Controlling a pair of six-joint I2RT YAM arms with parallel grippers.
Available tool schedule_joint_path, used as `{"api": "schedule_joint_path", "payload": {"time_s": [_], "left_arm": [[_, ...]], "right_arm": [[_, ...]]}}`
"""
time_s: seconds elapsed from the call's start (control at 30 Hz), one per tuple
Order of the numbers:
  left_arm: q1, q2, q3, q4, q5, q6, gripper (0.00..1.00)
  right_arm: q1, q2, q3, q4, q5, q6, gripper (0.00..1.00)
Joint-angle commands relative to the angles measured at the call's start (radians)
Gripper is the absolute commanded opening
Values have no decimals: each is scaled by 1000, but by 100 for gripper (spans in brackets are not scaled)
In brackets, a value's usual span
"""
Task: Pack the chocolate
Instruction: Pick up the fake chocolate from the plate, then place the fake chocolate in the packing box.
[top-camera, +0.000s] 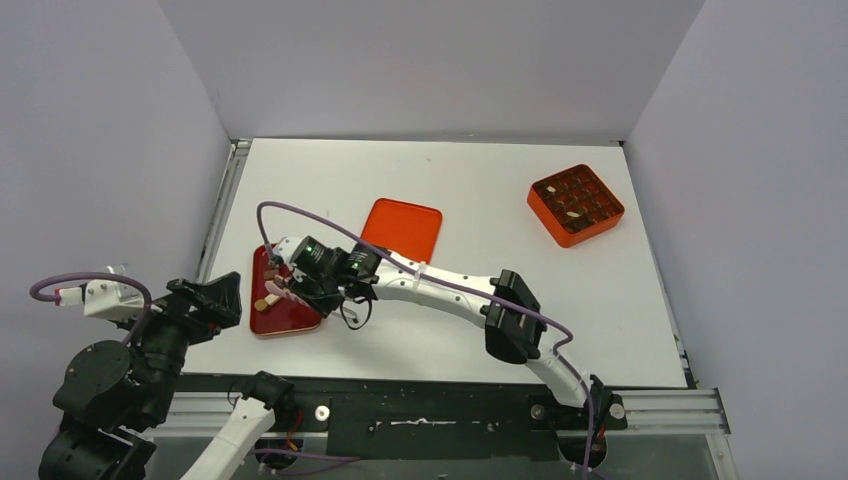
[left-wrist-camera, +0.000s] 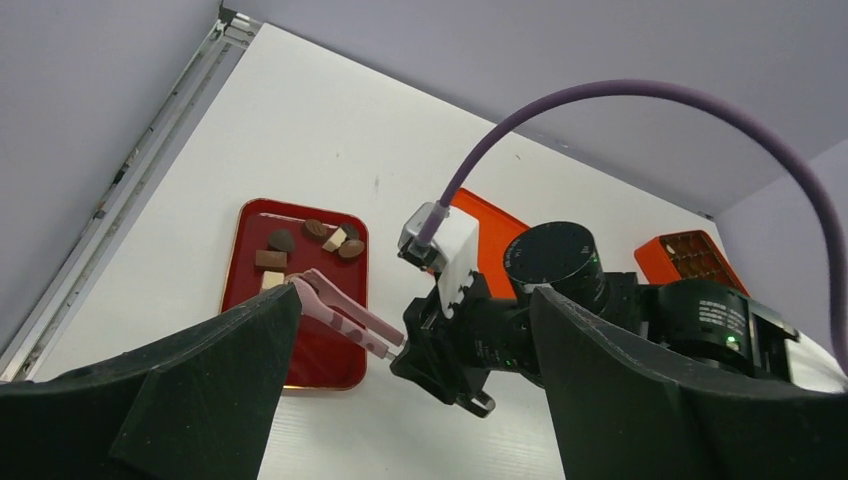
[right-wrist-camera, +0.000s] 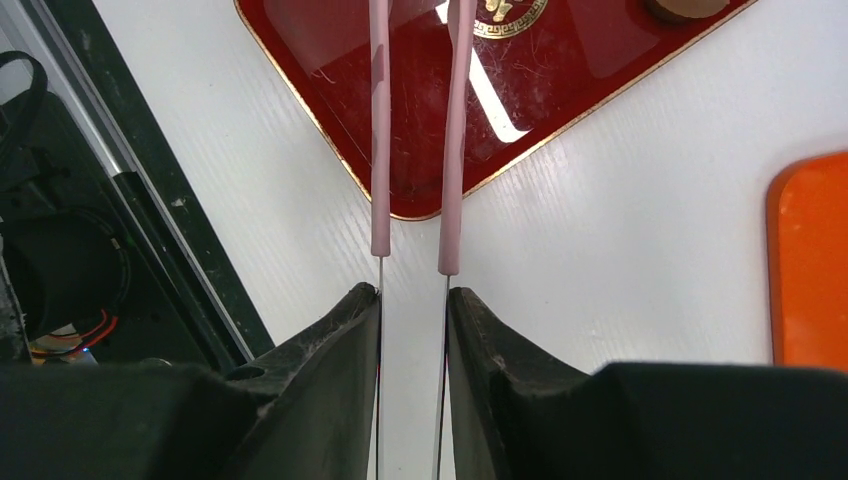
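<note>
Several small chocolate chunks (left-wrist-camera: 281, 240), dark brown and cream, lie at the far end of a glossy red tray (left-wrist-camera: 322, 352). My right gripper (right-wrist-camera: 413, 300) is shut on the metal handle end of the pink tongs (right-wrist-camera: 455, 150). The tongs reach out over the tray (right-wrist-camera: 560, 90), their two arms a narrow gap apart. In the left wrist view the tong tips (left-wrist-camera: 303, 287) are right beside a cream chunk (left-wrist-camera: 272, 280); whether they touch it is unclear. My left gripper (left-wrist-camera: 415, 300) hangs open and empty near the tray's near-left side (top-camera: 215, 300).
An orange compartment box (top-camera: 575, 204) with a few pieces inside sits at the far right. A flat orange lid (top-camera: 402, 228) lies just behind the right wrist. The right arm (top-camera: 450, 290) stretches across the table's middle. A rail (top-camera: 222, 210) runs along the left edge.
</note>
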Motion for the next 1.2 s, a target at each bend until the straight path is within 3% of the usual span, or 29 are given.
{"api": "schedule_joint_path", "payload": {"time_s": [0.0,0.37,0.63,0.93,1.17], "left_arm": [[-3,9,-33,51,13,7,83],[-1,-5,-241,92,69,31,84],[-1,16,-433,144,197,34,84],[-2,150,-570,224,382,120,85],[-1,152,-609,241,389,142,85]], "right_arm": [[-21,-135,-34,52,5,29,27],[-136,-358,-232,8,82,35,27],[-289,-517,-334,-140,225,21,27],[-625,-638,-380,-258,256,-7,28],[-896,-615,-336,-269,237,-23,29]]}}
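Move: The right hand already grips the pink tongs near the red plate. From it, the chocolate box lies about 53 cm to the right, 26 cm ahead and 11 cm below. The plate's middle is some 8 cm ahead, 8 cm left and 13 cm below; the orange tray's is roughly 20 cm ahead, 16 cm right and equally low. From the left hand, the box is about 64 cm right, 32 cm ahead and 37 cm below. Right hand swings its tongs clockwise, some 40 cm right and 20 forward towards the box; left hand sinks. ##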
